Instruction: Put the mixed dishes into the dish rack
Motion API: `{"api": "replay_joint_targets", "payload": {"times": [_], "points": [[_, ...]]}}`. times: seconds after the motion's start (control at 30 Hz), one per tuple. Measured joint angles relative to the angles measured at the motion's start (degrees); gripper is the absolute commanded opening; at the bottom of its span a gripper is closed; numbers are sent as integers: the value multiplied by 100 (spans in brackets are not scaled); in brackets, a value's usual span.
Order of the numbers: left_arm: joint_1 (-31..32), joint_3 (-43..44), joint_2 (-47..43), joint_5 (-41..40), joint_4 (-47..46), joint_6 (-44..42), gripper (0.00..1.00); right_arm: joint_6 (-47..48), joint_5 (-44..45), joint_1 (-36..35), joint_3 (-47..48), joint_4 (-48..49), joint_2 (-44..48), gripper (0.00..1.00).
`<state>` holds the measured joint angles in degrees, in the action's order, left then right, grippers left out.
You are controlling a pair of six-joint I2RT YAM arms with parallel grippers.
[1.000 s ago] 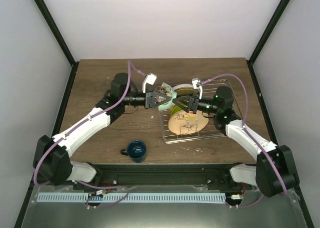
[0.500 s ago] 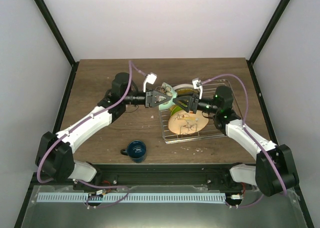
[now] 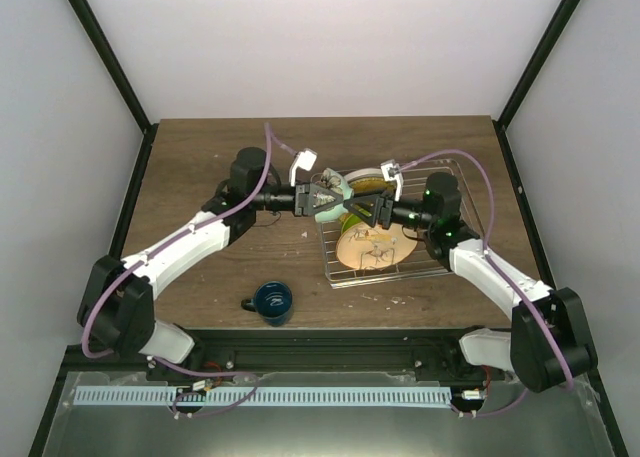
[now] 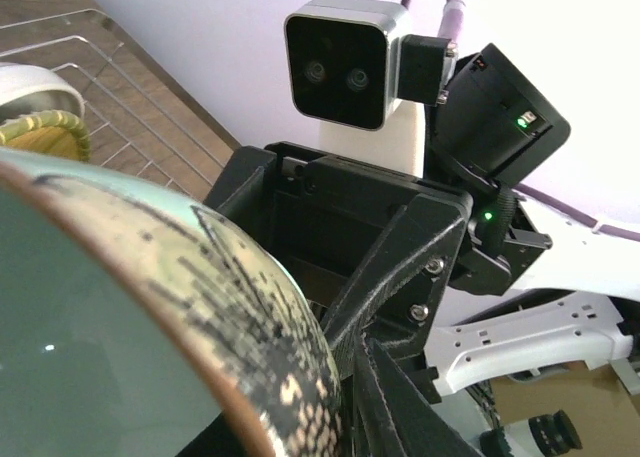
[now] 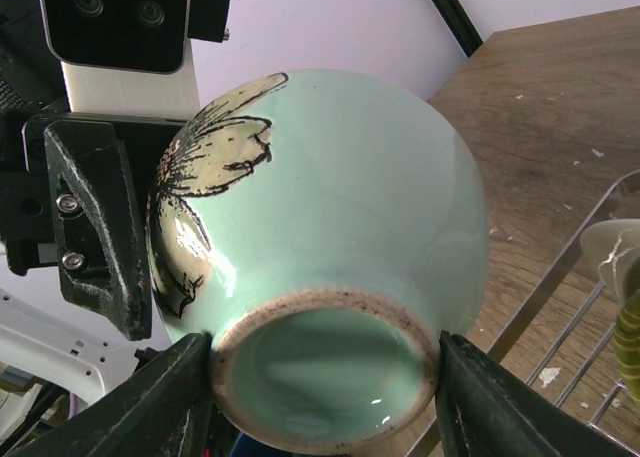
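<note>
The pale mint bowl (image 3: 334,189) hangs in the air between both grippers, at the left edge of the dish rack (image 3: 470,182). My right gripper (image 5: 325,377) is shut on the bowl (image 5: 340,197); its two fingers press on either side of the foot ring. My left gripper (image 3: 320,199) is at the bowl's rim (image 4: 130,307). One of its fingers (image 5: 100,227) lies against the painted outer wall, and the other is hidden. In the rack stand a tan plate with a drawing (image 3: 372,245) and yellow-green plates (image 3: 362,185). The dark blue mug (image 3: 272,299) sits on the table, near the front.
The rack's wire rim (image 5: 590,307) runs just below and to the right of the bowl. A white plate edge (image 5: 615,257) shows inside it. Small crumbs (image 3: 400,299) lie on the wood in front of the rack. Black frame posts flank the table.
My left arm has swung a little to the right, its elbow moving in. The bowl and both grippers stay almost where they were, at the rack's left edge.
</note>
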<state>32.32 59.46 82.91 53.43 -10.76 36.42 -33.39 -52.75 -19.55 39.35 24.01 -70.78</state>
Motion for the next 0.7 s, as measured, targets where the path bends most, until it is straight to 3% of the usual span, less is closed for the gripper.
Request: {"api": "replay_joint_targets", "payload": {"times": [0.43, 0.7], "points": [[33, -2, 153, -111, -70, 94, 29, 186, 304, -63, 37, -260, -42, 48], [20, -2, 140, -264, 223, -118, 41, 413, 634, -138, 192, -684, -17, 48]]}}
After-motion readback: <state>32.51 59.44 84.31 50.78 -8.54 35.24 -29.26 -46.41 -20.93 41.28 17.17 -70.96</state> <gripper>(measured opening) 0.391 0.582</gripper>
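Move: The green bowl hangs in the air between the two grippers: its middle is within some 2 cm of the left hand's fingertips, slightly ahead and below, and about 3 cm to the left of the right hand's. From the right hand, the dish rack's middle lies roughly 10 cm right, level ahead and some 22 cm below; the white plate in it is about 6 cm ahead and 3 cm right, the beige plate 6 cm back and 5 cm right, both some 16 cm lower. The left hand gives over the green bowl, spreading its nearly shut fingers from the bowl's wall to over a third open while it sinks nearly 2 cm and eases about 1 cm forward, its wrist barely turning. The right hand keeps its two-finger clasp either side of the bowl's foot and goes with it, about 1 cm forward and 1 cm down over the rack, turning only some 5 degrees. ##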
